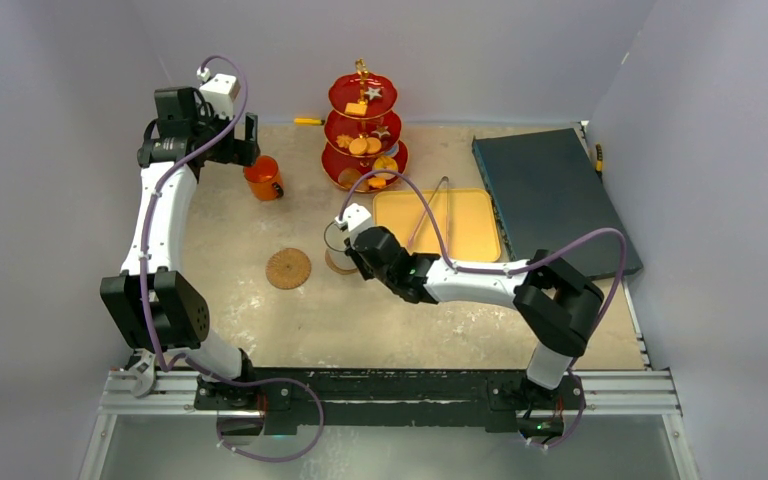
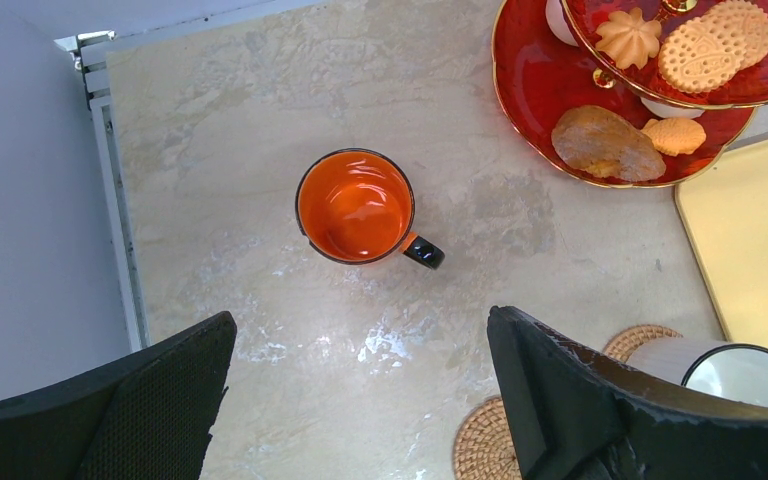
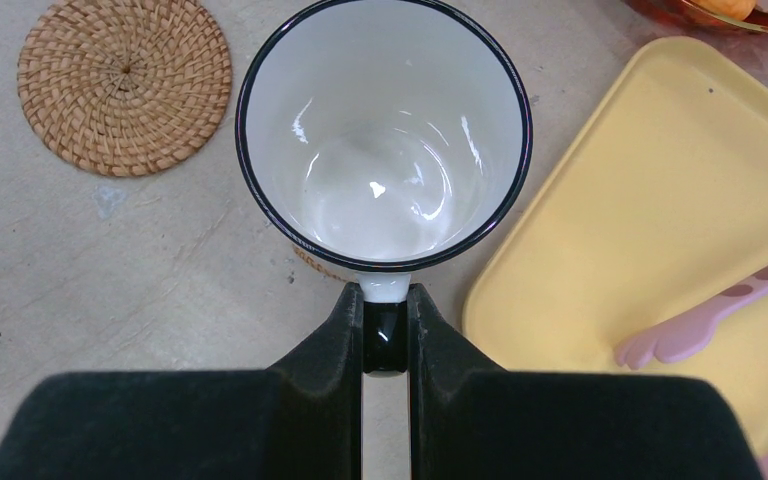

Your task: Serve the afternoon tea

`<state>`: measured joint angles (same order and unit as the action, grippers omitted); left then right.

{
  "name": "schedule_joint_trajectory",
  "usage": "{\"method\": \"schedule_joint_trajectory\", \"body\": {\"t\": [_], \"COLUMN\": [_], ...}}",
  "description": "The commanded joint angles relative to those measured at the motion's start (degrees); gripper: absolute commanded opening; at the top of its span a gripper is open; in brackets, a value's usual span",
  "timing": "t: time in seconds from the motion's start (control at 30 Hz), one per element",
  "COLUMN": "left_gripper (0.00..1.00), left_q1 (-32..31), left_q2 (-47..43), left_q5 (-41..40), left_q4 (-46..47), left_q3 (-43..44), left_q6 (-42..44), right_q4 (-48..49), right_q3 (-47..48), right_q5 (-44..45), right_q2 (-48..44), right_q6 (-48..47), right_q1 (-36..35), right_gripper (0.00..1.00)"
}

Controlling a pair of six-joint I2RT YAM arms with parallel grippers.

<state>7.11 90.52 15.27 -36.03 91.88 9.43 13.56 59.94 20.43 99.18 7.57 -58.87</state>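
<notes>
The orange mug [image 1: 263, 178] [image 2: 355, 205] stands upright and empty on the table, left of the red three-tier stand [image 1: 364, 130] [image 2: 600, 90], which holds biscuits and pastries. My left gripper [image 1: 243, 140] [image 2: 360, 320] hovers above and just short of the orange mug, open, with nothing between its fingers. The white mug [image 3: 385, 130] [image 2: 750, 375] is upright and empty over a woven coaster [image 3: 312, 266]. My right gripper [image 3: 385, 300] [image 1: 352, 250] is shut on its dark handle. In the top view the mug is mostly hidden under that gripper.
A second woven coaster [image 1: 288, 268] [image 3: 125, 85] lies bare to the left of the white mug. The yellow tray [image 1: 460, 225] [image 3: 660, 200] lies to its right with tongs [image 1: 430, 210] on it. A dark blue board [image 1: 550, 195] fills the far right.
</notes>
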Motion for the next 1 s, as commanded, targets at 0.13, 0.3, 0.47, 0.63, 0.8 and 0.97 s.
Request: {"method": "schedule_joint_trajectory", "body": {"t": [0.13, 0.3, 0.47, 0.63, 0.8, 0.97], "left_gripper": [0.96, 0.96, 0.96, 0.96, 0.97, 0.97], "left_q1": [0.5, 0.5, 0.5, 0.5, 0.5, 1.0], "left_q2": [-1.2, -1.2, -1.3, -1.1, -0.1, 1.4], "left_q5": [1.1, 1.1, 0.9, 0.8, 0.4, 0.3], "left_q4": [1.5, 1.5, 1.6, 1.9, 2.1, 2.4], "left_q3": [0.4, 0.3, 0.0, -0.1, 0.0, 0.9], "left_q6": [-0.8, -0.8, -0.7, -0.8, -0.7, -0.7], "right_q4": [8.6, 9.3, 8.9, 9.0, 8.6, 7.0], "right_q3": [0.4, 0.5, 0.2, -0.8, 0.0, 6.4], "right_q5": [1.4, 1.3, 2.0, 3.0, 4.7, 4.2], "right_q2": [-3.8, -3.3, -2.3, -2.6, -4.3, -7.0], "right_q6": [0.8, 0.8, 1.0, 0.1, -1.0, -3.3], "right_q1": [-0.7, -0.9, -1.2, -1.6, -2.0, -2.0], "right_gripper": [0.0, 0.0, 0.0, 0.43, 0.69, 0.77]}}
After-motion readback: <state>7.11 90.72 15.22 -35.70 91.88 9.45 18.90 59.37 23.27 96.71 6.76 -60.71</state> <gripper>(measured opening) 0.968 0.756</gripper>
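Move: Straddling nothing but its handle, the right hand still holds the white mug, whose middle lies about 5 cm ahead and 4 cm left, at roughly the hand's height; its coaster lies beneath it. The empty coaster is some 17 cm left and 3 cm ahead, the yellow tray 13 cm ahead and 16 cm right, the cake stand 26 cm straight ahead. From the left hand, the white mug is about 14 cm back, 17 cm right and 16 cm lower. Keeping its pinch on the white mug's handle, the right hand first eases about 1 cm back and to the left, staying low over the coaster. Then its fingers spread from nearly shut to about three-quarters open, letting go of the handle, and the hand rises some 3.5 cm away from the mug, fingertips tipping up about 5 degrees. ##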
